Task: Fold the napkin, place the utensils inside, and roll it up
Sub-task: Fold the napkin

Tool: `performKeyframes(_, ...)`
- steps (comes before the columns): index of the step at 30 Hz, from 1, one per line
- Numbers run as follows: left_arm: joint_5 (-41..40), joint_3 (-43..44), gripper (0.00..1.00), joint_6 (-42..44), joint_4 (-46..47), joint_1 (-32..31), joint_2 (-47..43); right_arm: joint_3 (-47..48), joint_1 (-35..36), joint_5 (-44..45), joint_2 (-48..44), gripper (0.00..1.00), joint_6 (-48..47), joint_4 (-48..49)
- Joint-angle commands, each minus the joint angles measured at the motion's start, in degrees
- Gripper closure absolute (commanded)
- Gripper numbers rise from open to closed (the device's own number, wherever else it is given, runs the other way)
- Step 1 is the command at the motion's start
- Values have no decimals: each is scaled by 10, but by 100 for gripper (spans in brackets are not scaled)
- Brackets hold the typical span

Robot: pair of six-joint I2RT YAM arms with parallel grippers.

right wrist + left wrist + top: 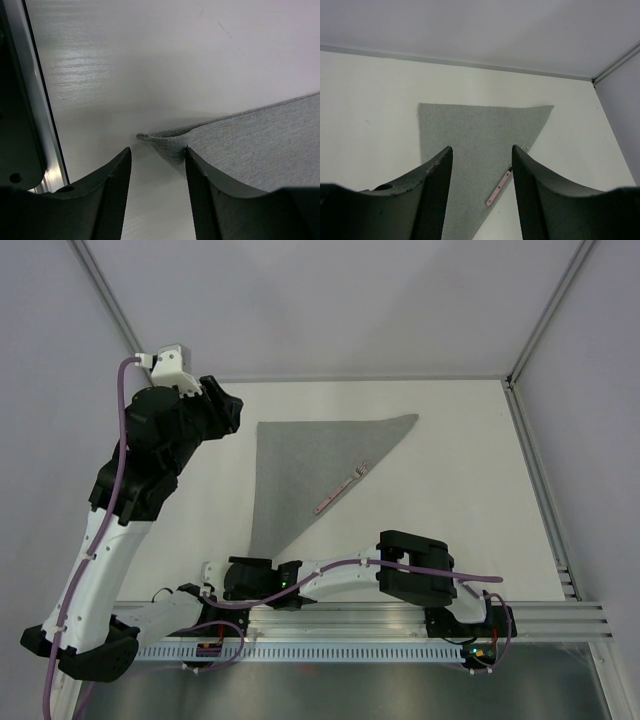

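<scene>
The grey napkin point(315, 465) lies folded into a triangle on the white table, its sharp tip pointing to the near edge. A fork with a pink handle point(340, 490) lies along its slanted right edge, on the cloth. My left gripper point(228, 412) is open and empty, hovering by the napkin's far left corner. In the left wrist view the napkin point(475, 130) and the fork point(499, 188) show between the fingers. My right gripper point(243, 578) is open at the napkin's near tip point(150, 136), which is slightly lifted and curled. Its right finger point(200, 170) touches the cloth edge.
White walls enclose the table on the far side and both sides. An aluminium rail point(540, 615) runs along the near edge, and it also shows in the right wrist view point(40, 130). The right arm point(400, 570) lies along the near edge.
</scene>
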Motion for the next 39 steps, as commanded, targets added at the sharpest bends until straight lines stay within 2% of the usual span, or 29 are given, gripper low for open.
performKeyframes(1,5,-3,44,5,-2,0,-1,22,4,30,7,47,-15,11)
performKeyframes(5,5,-6,44,6,-2,0,0,21,3,32,8,55,-16,15)
performKeyframes(8,5,-9,44,6,-2,0,0,24,4,35,8,66,-16,15)
performKeyframes(11,5,-14,44,6,1,0,0,26,2,41,7,82,-18,15)
performKeyframes(15,7,-20,44,5,5,0,-1,27,-2,44,2,93,-16,14)
performKeyframes(28,10,-32,44,6,25,0,1,37,-47,18,-44,100,17,-22)
performKeyframes(39,-14,-19,44,2,72,0,6,8,-143,-14,-107,100,62,-47)
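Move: The napkin's near left corner already sits between the right hand's open fingers, about 1 cm below the hand point. From there the pink-handled fork on the napkin lies about 23 cm ahead and 22 cm to the right, and the napkin's far left corner some 42 cm straight ahead. From the idle left hand, the near corner is roughly 18 cm back and 41 cm down, level sideways. The right fingers pinch the napkin's near left corner, then carry it about 10 cm forward and 5 up. ##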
